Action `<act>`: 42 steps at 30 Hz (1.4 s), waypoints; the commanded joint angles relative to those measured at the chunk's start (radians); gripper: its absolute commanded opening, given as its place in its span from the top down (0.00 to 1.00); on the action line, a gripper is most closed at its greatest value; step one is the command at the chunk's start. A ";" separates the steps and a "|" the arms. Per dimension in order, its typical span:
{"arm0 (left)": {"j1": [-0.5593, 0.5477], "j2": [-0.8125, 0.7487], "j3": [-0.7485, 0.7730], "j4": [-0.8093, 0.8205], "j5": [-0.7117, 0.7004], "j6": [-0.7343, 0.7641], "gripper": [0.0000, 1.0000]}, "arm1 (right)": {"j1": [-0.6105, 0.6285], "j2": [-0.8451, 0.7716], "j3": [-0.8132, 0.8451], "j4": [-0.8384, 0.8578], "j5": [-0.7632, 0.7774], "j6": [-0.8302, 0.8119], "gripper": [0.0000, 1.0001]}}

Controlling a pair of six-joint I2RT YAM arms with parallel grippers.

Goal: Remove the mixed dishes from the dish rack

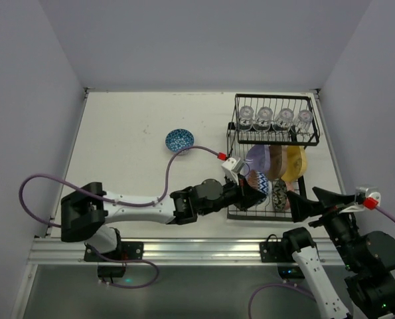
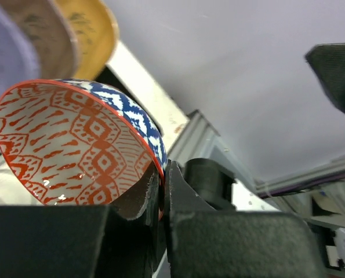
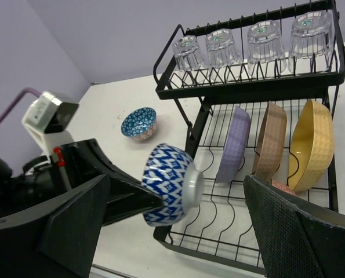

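My left gripper (image 1: 250,189) (image 2: 163,174) is shut on the rim of a small bowl (image 1: 259,183) (image 2: 73,139) (image 3: 169,182), blue-and-white outside and red-patterned inside. The bowl is on edge over the front left corner of the black wire dish rack (image 1: 270,143) (image 3: 247,88). Lavender (image 3: 233,145), brown (image 3: 271,142) and yellow (image 3: 314,145) plates stand in the lower slots. Several clear glasses (image 1: 273,118) (image 3: 256,40) sit upside down on the upper shelf. A speckled bowl (image 1: 279,195) stands in the rack's front row. My right gripper (image 1: 316,201) (image 3: 186,231) is open and holds nothing, just off the rack's front right.
A blue patterned bowl (image 1: 179,139) (image 3: 139,123) sits upright on the white table left of the rack. The left arm's purple cable (image 1: 170,166) loops over the table behind the arm. Walls close in the table on three sides.
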 commanded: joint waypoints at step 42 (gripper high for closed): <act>0.707 0.469 0.890 -1.369 -0.168 0.475 1.00 | 0.001 0.021 -0.003 0.015 -0.033 -0.010 0.01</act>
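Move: The left hand already holds the orange-lined bowl by its rim, clear above the rack. It is bound for the blue bowl on the open table, about 30 cm ahead, 28 cm to its left and 20 cm below. In the rack, the purple dish stands about 17 cm straight ahead and the dark-patterned bowl some 6 cm ahead and 8 cm right, both roughly 16 cm lower. From the right hand, the blue bowl lies about 32 cm ahead, 36 cm left and 31 cm below. Keeping its rim pinch on the orange-lined bowl, the left hand carries it away from the rack, sweeping forward and left to just over the blue bowl, some 30 cm forward and 24 left. It sinks about 13 cm, mostly in two stages, while the wrist swings the fingers from pointing right to steeply down and forward, then slows almost to a stop, still shut. ##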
